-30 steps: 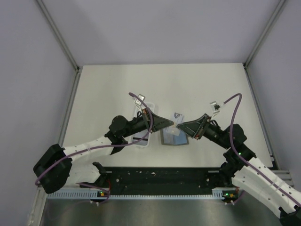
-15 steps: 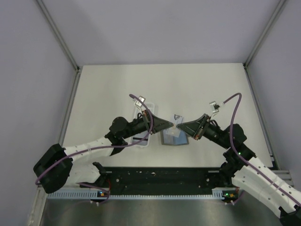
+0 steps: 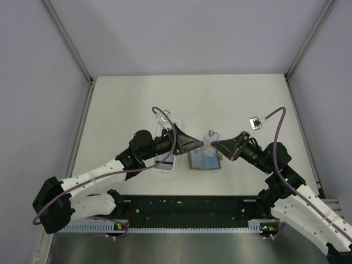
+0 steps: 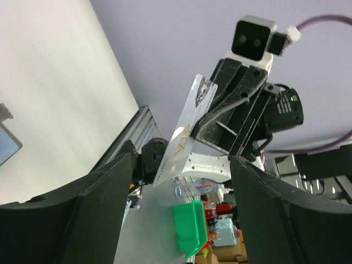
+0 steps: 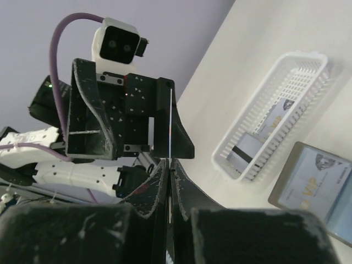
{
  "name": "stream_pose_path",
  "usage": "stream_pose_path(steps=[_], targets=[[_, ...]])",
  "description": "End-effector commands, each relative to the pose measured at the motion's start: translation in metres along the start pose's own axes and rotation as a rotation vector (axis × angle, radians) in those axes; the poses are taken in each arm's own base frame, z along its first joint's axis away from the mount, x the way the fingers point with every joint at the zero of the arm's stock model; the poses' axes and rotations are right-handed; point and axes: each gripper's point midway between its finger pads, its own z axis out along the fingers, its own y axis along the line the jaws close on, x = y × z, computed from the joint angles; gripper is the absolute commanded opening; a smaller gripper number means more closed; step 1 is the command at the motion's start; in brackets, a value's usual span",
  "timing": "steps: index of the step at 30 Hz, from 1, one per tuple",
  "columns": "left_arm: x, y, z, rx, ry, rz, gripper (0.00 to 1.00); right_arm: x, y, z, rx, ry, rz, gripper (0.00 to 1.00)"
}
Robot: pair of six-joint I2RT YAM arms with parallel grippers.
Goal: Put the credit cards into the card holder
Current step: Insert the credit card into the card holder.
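Observation:
One silvery credit card point(image 3: 209, 137) hangs in the air above the card holder point(image 3: 204, 160), which lies open on the table. My right gripper point(image 3: 214, 144) is shut on this card; in the right wrist view the card point(image 5: 171, 124) stands edge-on out of the right gripper point(image 5: 169, 162). My left gripper point(image 3: 199, 145) faces it, open, with its fingers to either side of the card point(image 4: 190, 129) and not touching it. The card holder point(image 5: 336, 212) has a card point(image 5: 307, 182) lying in it. More credit cards point(image 5: 273, 118) lie in the white tray point(image 5: 258, 164).
The long white tray point(image 3: 165, 163) sits left of the card holder, partly under my left arm. Metal frame rails point(image 3: 82, 124) border the table on both sides. A black rail point(image 3: 187, 209) runs along the near edge between the arm bases.
The left gripper, shut on the card a second ago, has opened and let it go. The right gripper has closed on the card. The left arm's base link has swung lower.

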Motion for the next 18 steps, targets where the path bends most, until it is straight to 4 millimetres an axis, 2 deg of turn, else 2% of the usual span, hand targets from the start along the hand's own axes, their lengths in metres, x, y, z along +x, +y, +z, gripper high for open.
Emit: stream_pose_path(steps=[1,6,8,9,14,18], targets=[[-0.017,-0.004,-0.006,-0.208,-0.034,-0.066,0.78,-0.028,0.003,-0.011,0.083,-0.082,-0.077,0.00],[-0.025,-0.015,-0.018,-0.369,-0.056,-0.155,0.85,-0.025,-0.018,-0.018,0.181,-0.093,-0.074,0.00],[-0.035,-0.031,-0.024,-0.425,-0.106,-0.185,0.93,-0.024,-0.024,-0.022,0.205,-0.099,-0.072,0.00],[-0.036,-0.032,-0.029,-0.475,-0.124,-0.201,0.97,-0.022,-0.027,-0.023,0.215,-0.098,-0.073,0.00],[-0.042,-0.053,-0.047,-0.675,-0.195,-0.232,0.98,-0.013,-0.044,-0.029,0.274,-0.080,-0.064,0.00],[-0.033,-0.071,-0.036,-0.702,-0.129,-0.218,0.98,-0.010,-0.063,-0.034,0.367,-0.078,-0.062,0.00]])
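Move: The right hand already holds the card upright between its fingertips; the open card holder lies on the table about 8 cm ahead of that hand, 1 cm to its left and some 26 cm below. The white basket's middle is roughly 14 cm ahead and 17 cm left of the right hand, equally low. From the left hand, the holder is about 8 cm ahead, 4 cm right and 26 cm below. The left hand rises some 10 cm, opening wider; the right carries the gripped card 4 cm right, sinking. ##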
